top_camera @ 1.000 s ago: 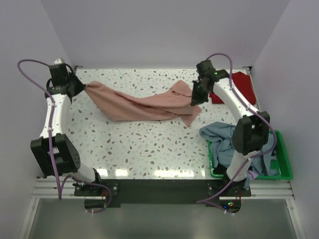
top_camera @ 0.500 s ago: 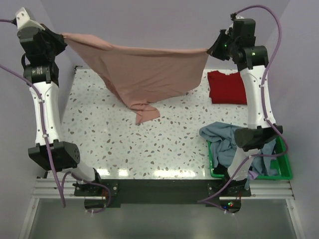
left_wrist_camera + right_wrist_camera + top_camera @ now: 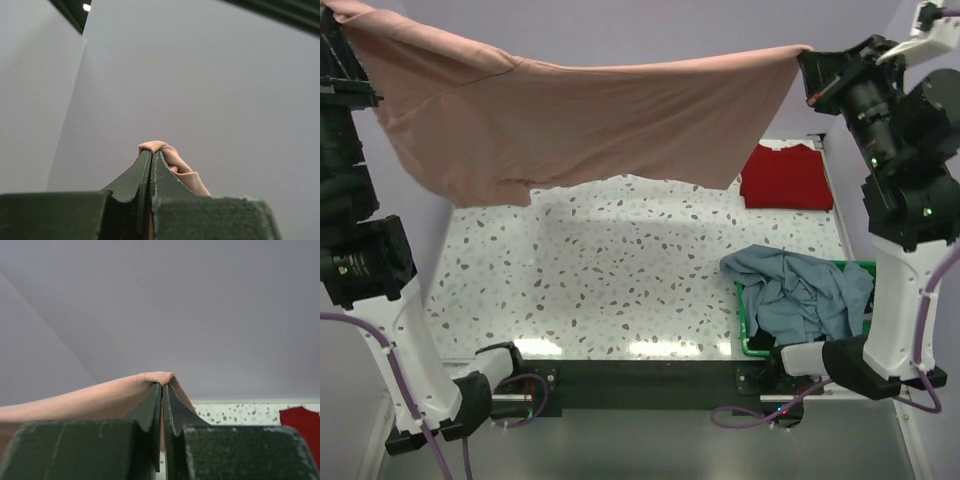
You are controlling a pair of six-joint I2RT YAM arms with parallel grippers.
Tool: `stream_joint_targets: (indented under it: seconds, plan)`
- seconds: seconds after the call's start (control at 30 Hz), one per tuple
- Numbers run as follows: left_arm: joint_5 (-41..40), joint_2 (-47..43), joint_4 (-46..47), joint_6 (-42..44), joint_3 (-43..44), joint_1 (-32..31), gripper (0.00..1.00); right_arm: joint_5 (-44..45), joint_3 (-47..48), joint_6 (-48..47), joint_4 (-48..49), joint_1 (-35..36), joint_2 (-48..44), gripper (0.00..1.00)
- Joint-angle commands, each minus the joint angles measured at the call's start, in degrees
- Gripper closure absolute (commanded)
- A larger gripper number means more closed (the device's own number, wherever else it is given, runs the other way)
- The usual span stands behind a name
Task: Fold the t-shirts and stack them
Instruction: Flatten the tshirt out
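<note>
A salmon-pink t-shirt (image 3: 590, 115) hangs stretched high above the table between both arms. At the top left, my left gripper (image 3: 334, 12) is shut on one corner of it; the pink cloth (image 3: 172, 162) bunches over the closed fingertips (image 3: 151, 154). At the top right my right gripper (image 3: 807, 55) is shut on the other corner, the cloth (image 3: 100, 397) draped over its tips (image 3: 163, 385). A deep red t-shirt (image 3: 780, 177) lies folded flat at the table's back right. A blue-grey t-shirt (image 3: 790, 290) spills out of the green basket (image 3: 750, 345).
The speckled table (image 3: 620, 270) lies below the hanging shirt, which hides part of its back edge. The green basket sits at the front right beside the right arm's base. Lilac walls (image 3: 620, 30) close in the back and sides.
Both arms have risen steeply and spread apart, lifting the pink shirt off the table until it hangs spread wide between them. The red and blue-grey shirts have not moved.
</note>
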Motion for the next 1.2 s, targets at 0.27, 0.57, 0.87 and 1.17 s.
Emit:
stream_joint_targets:
  seconds: [0.27,0.57,0.87,1.17]
  plan:
    - [10.8,11.2,9.7,-7.8,-0.8,0.2,1.00,1.6,-6.5,4.3,6.2,-0.3,5.1,1.00]
    - [18.1,34.4,-7.1,-2.1,8.2,-5.4,1.00,1.9,-8.6,1.9,1.4,-0.3,21.8,1.00]
    - [16.3,35.5,-10.8,-0.8,9.9,-4.2,1.00,2.9,-3.3,0.1,-0.8,-0.2,24.8,1.00]
    - [23.0,24.5,-2.6,-2.9,8.0,-2.7,1.00,2.4,-6.1,0.9,2.3,-0.2,14.0,1.00]
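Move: Both hands hold the pink t-shirt stretched between them, high above open table. From the left hand, the table's middle lies about 21 cm ahead, 29 cm right and 68 cm below; from the right hand, about 12 cm ahead, 29 cm left and 58 cm below. At that same depth below the right hand, the folded red t-shirt is some 28 cm ahead and 21 cm right, the blue cloth pile roughly 6 cm back and 17 cm right. Keep both grippers shut on the pink t-shirt and shake it out over the table: let both drift back and up 3 to 5 cm, then whip them forward and down, the left about 35 cm each way, the right some 20 cm forward and 35 cm down, tipping the wrists down 50 to 60 degrees. Then rebound, both rising 10 cm or more and easing back, the left clearly more. ##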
